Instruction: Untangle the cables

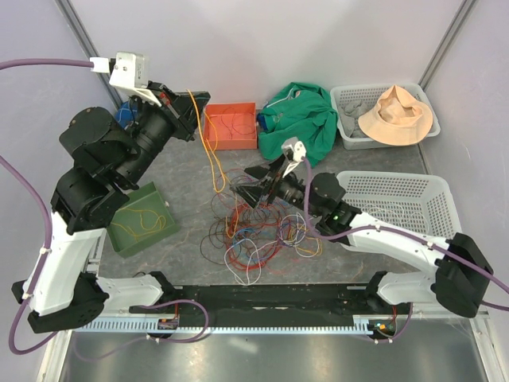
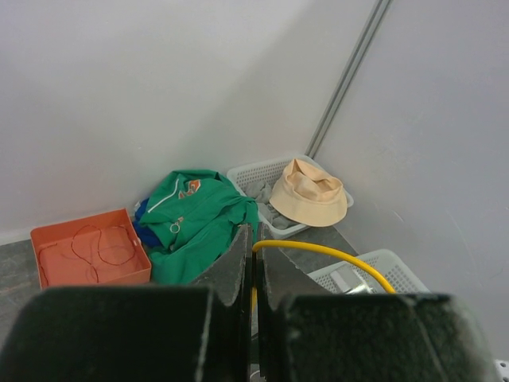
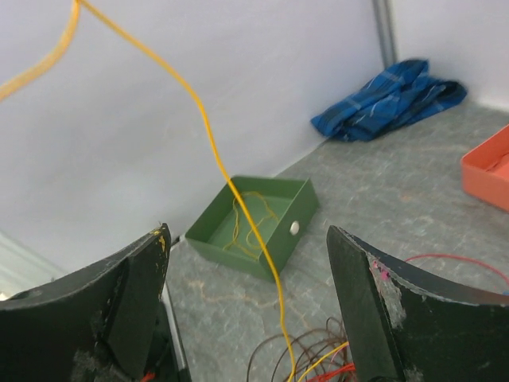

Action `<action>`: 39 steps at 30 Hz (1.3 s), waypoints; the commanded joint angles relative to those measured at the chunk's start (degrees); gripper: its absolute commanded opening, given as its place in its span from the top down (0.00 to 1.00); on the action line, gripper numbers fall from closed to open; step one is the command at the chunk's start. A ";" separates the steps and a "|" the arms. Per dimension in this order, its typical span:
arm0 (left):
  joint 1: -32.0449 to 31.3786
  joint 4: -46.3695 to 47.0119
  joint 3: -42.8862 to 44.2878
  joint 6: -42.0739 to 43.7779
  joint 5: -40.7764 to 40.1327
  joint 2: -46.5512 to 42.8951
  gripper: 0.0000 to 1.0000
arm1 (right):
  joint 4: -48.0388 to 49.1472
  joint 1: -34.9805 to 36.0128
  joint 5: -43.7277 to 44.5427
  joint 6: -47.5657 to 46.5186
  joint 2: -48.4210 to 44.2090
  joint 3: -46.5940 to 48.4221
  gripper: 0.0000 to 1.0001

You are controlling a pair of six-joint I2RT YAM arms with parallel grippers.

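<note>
The cables [image 1: 256, 232] lie as a tangle of red, orange, brown, white and purple loops in the middle of the table. One yellow cable [image 1: 210, 151] rises from the tangle to my left gripper [image 1: 193, 102], which is raised high at the back left and shut on it. In the left wrist view the yellow cable [image 2: 334, 255] comes out between the closed fingers of the left gripper [image 2: 254, 232]. My right gripper [image 1: 245, 185] hovers open over the tangle's far left edge. In the right wrist view the yellow cable [image 3: 211, 135] hangs between the spread fingers of the right gripper [image 3: 248, 239], touching neither.
A green box [image 1: 141, 219] holding a yellowish wire sits left of the tangle. An orange box [image 1: 231, 126] with a thin wire stands at the back. A green jacket [image 1: 298, 119], a hat [image 1: 396, 115] on a white basket [image 1: 346, 95] and another white basket [image 1: 394, 199] stand right.
</note>
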 commanded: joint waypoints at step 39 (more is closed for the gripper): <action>-0.06 -5.46 -43.85 -15.90 -19.41 -29.47 0.98 | -32.81 2.28 -2.92 6.63 15.21 40.99 1.00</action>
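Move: The right hand is open, and the hanging yellow cable strand it will close on lies about 4 cm to its left, 2 cm ahead and 5 cm below. The tangle on the table is some 32 cm below the right hand, about 3 cm back and 3 cm right; the green box stands roughly 31 cm left, 1 cm back and 31 cm down. From the left hand, already holding the yellow cable high, that strand is about 2 cm ahead, 3 cm right and 28 cm below. The open right hand dips about 5 cm down and 4 cm left to the hanging yellow strand, shuts on it while easing forward and pinches it between the pads, then lifts it about 14 cm, drawing back a little at the end. Keeping its own grip on the yellow cable, the left hand first stays almost in place, then sinks nearly 19 cm beside the rising right hand, tipping its fingers down some 13 degrees, with a late shift of a few centimetres to the left. ##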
